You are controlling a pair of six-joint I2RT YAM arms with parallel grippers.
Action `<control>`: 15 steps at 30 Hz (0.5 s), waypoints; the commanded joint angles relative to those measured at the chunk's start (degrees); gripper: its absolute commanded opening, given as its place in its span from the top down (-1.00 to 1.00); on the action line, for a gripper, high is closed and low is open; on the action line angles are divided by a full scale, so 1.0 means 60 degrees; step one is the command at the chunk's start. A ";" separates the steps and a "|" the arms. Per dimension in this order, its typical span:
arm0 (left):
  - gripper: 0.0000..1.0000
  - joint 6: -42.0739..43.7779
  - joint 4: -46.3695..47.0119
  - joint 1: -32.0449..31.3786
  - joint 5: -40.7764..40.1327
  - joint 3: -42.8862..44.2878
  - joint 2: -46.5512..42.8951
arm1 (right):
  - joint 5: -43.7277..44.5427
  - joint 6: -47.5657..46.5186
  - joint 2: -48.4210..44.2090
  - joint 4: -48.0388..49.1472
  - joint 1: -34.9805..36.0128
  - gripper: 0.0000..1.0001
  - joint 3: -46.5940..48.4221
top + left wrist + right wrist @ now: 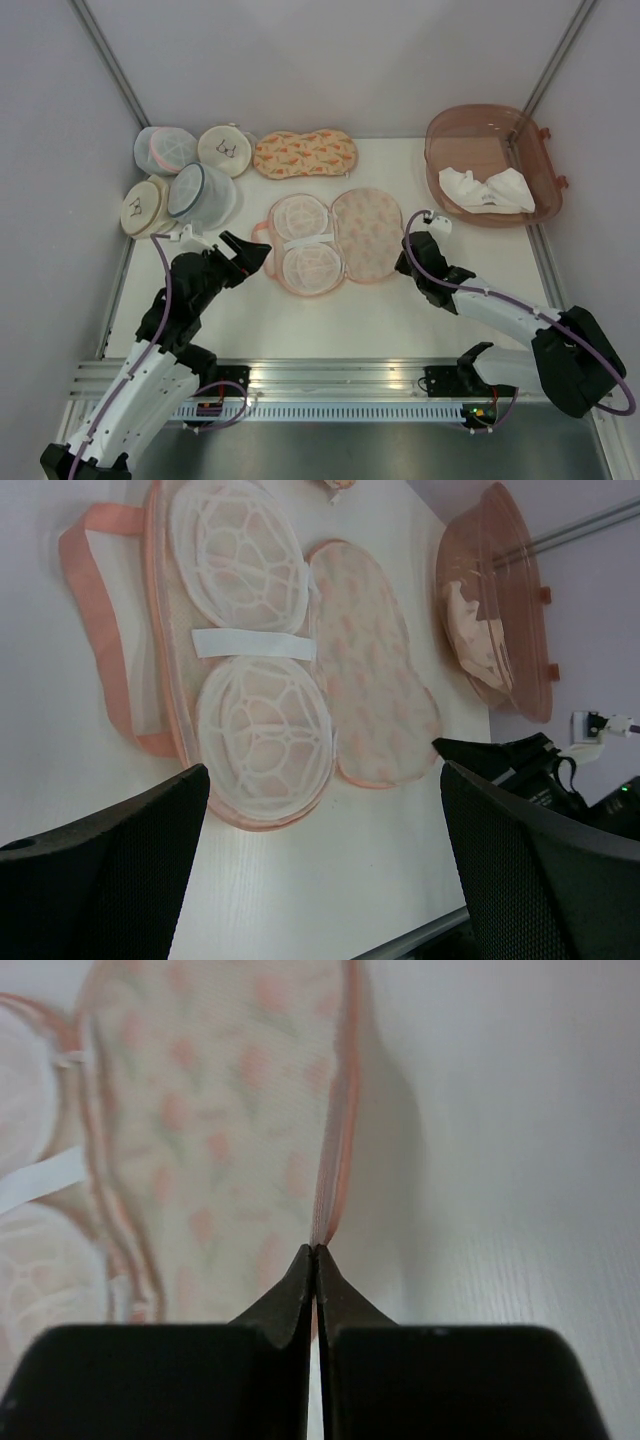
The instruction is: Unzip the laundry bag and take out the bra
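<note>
The peach laundry bag point(368, 235) lies unzipped and spread flat in the middle of the table, its pale printed lid point(370, 670) folded out to the right. The bag's inner frame point(300, 240) rests in the left half as two white cups point(262, 730) crossed by a white band. My right gripper point(405, 262) is at the lid's right edge. In the right wrist view it point(316, 1252) is shut on the pink zipper edging point(335, 1160). My left gripper point(247, 250) hovers just left of the bag, open point(322, 780) and holding nothing.
A second, closed peach case point(305, 154) lies at the back. Several round mesh pouches point(185, 175) cluster at the back left. A translucent pink bin point(530, 140) at the back right holds white fabric point(487, 190). Metal rail along the near edge point(330, 375).
</note>
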 commanded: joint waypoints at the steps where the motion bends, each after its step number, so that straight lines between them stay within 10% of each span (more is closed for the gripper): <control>1: -0.98 0.0213 -0.0045 0.0037 -0.0419 0.0269 -0.0380 | -0.0798 -0.3206 -0.0326 0.0312 0.0545 0.99 0.1280; 15: -0.99 -0.0680 -0.1656 0.0037 -0.2293 0.0312 -0.2898 | -0.3480 -0.8030 0.1564 0.0134 0.4061 0.99 0.4093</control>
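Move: The right fingers already pinch the outer edge of the laundry bag's open lid, some 5 cm above the table. The lid's middle lies about 8 cm to their left and 9 cm ahead. Beyond it is the open bag body, roughly 22 cm left and 7 cm ahead; the second laundry bag lies straight beyond the body, about 22 cm farther out. From the empty left gripper the bag body is about 10 cm ahead, 11 cm right and 17 cm below. Keep the right fingers shut on the lid's edge and swing it left in one fast arc, about 17 cm towards the open bag body, rising some 10 cm early on, then easing back towards the base while turning the wrist about 50 degrees counter-clockwise. Meanwhile draw the open left gripper some 5 cm left, up and back, clear of the bag. ##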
